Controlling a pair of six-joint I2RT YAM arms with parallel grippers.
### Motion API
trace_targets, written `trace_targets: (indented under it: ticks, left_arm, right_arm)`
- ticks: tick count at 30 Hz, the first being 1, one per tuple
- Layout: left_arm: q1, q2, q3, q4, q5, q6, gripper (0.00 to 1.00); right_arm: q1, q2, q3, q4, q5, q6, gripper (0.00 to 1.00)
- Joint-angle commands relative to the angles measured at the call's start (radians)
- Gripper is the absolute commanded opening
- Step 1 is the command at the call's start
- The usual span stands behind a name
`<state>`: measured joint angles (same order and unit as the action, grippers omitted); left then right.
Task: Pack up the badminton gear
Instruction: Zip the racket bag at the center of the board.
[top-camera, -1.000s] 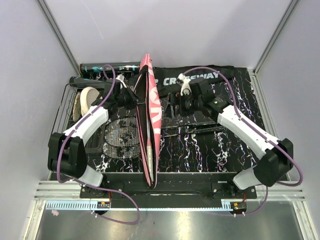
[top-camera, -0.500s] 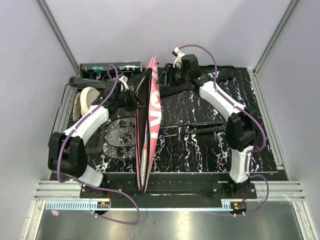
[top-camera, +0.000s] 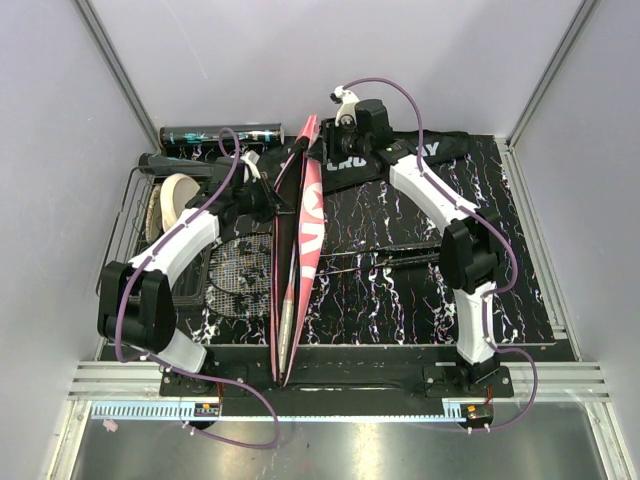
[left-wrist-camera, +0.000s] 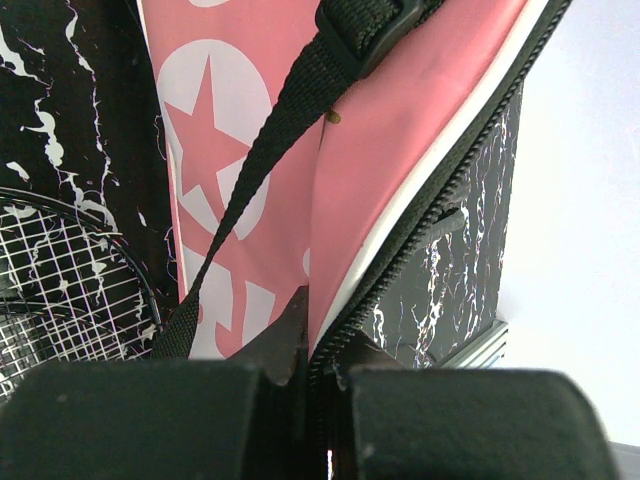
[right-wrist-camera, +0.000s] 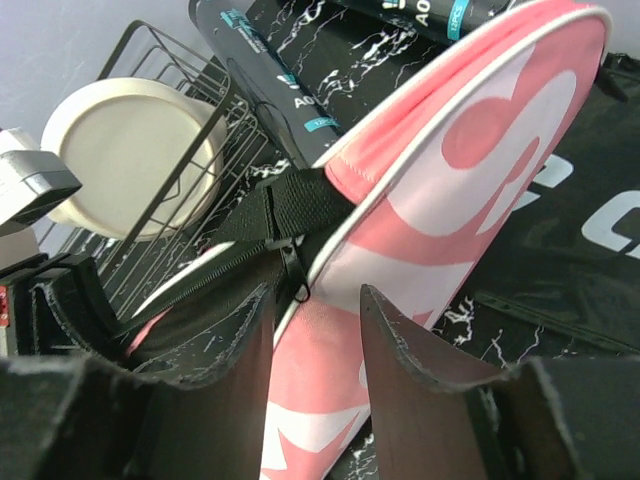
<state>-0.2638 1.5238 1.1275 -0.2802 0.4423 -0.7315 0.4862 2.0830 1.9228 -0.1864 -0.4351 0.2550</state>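
The pink racket case (top-camera: 305, 215) stands on its edge down the middle of the table, its zip open. My left gripper (top-camera: 264, 196) is shut on the case's zipped edge (left-wrist-camera: 345, 280), just under the black strap (left-wrist-camera: 262, 175). My right gripper (top-camera: 322, 150) is at the case's far end, jaws apart. They straddle the pink rim (right-wrist-camera: 330, 330) and the zip pull (right-wrist-camera: 298, 276). A racket head (top-camera: 245, 268) lies flat left of the case, strings showing (left-wrist-camera: 60, 285). The black bag (top-camera: 420, 152) lies behind, and a dark tube (top-camera: 220, 133) at the back left.
A black wire basket (top-camera: 135, 205) holding a cream disc (top-camera: 176, 196) stands at the left edge, close to my left arm. The right wrist view shows a second dark tube (right-wrist-camera: 268, 88) beside the basket (right-wrist-camera: 170, 45). A thin racket shaft (top-camera: 385, 257) lies right of the case.
My right arm swung from over the bag to the case's far end and its jaws narrowed. The case tipped, its near end shifting left. The left gripper kept its hold.
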Motion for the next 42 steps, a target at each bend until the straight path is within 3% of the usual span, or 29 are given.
trace_targets:
  ticks: [1,12,22,25,30,33,35,36,37,38,40,42]
  left_arm:
    - [-0.009,-0.005,0.063,0.07,0.053,-0.011,0.0]
    - [-0.025,0.007,0.081,0.064,0.047,-0.006,0.0]
    - [-0.037,0.016,0.104,0.026,0.018,0.026,0.0]
    - [-0.037,0.018,0.106,0.013,0.01,0.035,0.0]
    - [-0.04,0.024,0.126,-0.016,-0.051,0.069,0.0]
    - [-0.045,0.039,0.153,-0.039,-0.079,0.087,0.09]
    - [-0.051,0.039,0.156,-0.042,-0.106,0.098,0.26]
    - [-0.054,0.038,0.161,-0.043,-0.119,0.106,0.36]
    - [-0.061,0.036,0.16,-0.045,-0.14,0.109,0.58]
    - [-0.067,0.035,0.157,-0.04,-0.151,0.112,0.68]
    - [-0.09,0.041,0.16,-0.048,-0.184,0.129,0.8]
    - [-0.113,0.062,0.179,-0.071,-0.212,0.144,0.82]
  right_arm:
    - [0.026,0.032,0.114,-0.05,0.048,-0.108,0.46]
    - [0.089,0.081,0.209,-0.157,0.17,-0.229,0.44]
    - [0.098,0.13,0.289,-0.209,0.208,-0.284,0.34]
    - [0.101,0.146,0.323,-0.234,0.2,-0.301,0.24]
    - [0.107,0.135,0.354,-0.275,0.196,-0.283,0.0]
    - [0.107,0.109,0.335,-0.28,0.156,-0.261,0.0]
    - [0.107,0.097,0.328,-0.278,0.135,-0.199,0.0]
    - [0.107,0.08,0.315,-0.278,0.124,-0.183,0.0]
    - [0.107,0.074,0.311,-0.275,0.118,-0.165,0.0]
    - [0.106,0.069,0.309,-0.274,0.113,-0.116,0.0]
    - [0.1,0.057,0.312,-0.274,0.085,-0.038,0.0]
    - [0.092,0.048,0.318,-0.277,0.078,0.019,0.0]
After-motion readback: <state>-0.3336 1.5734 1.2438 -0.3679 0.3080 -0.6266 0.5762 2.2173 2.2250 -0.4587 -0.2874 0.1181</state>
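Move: The racket bag's zipper pull is just off my half-open right fingertips, about 2 cm left, 1 cm ahead and a shade lower. My left hand still grips the bag's zipper edge, with the pull some 13 cm ahead of it, 4 cm to its right and 6 cm up. From my right hand, the black lettered bag lies about 18 cm right, 2 cm ahead and 22 cm below; the black tube is 23 cm left, 8 cm ahead and equally low. I ease my right hand about 2 cm left and 1 cm forward onto the zipper pull, rolling the wrist some 15 degrees, and close the fingers on it. Then I draw back about 1.5 cm towards my base and slightly farther left. My left hand keeps its pinch on the zipper edge until my right has closed, then opens wide, edging forward about 1 cm. ##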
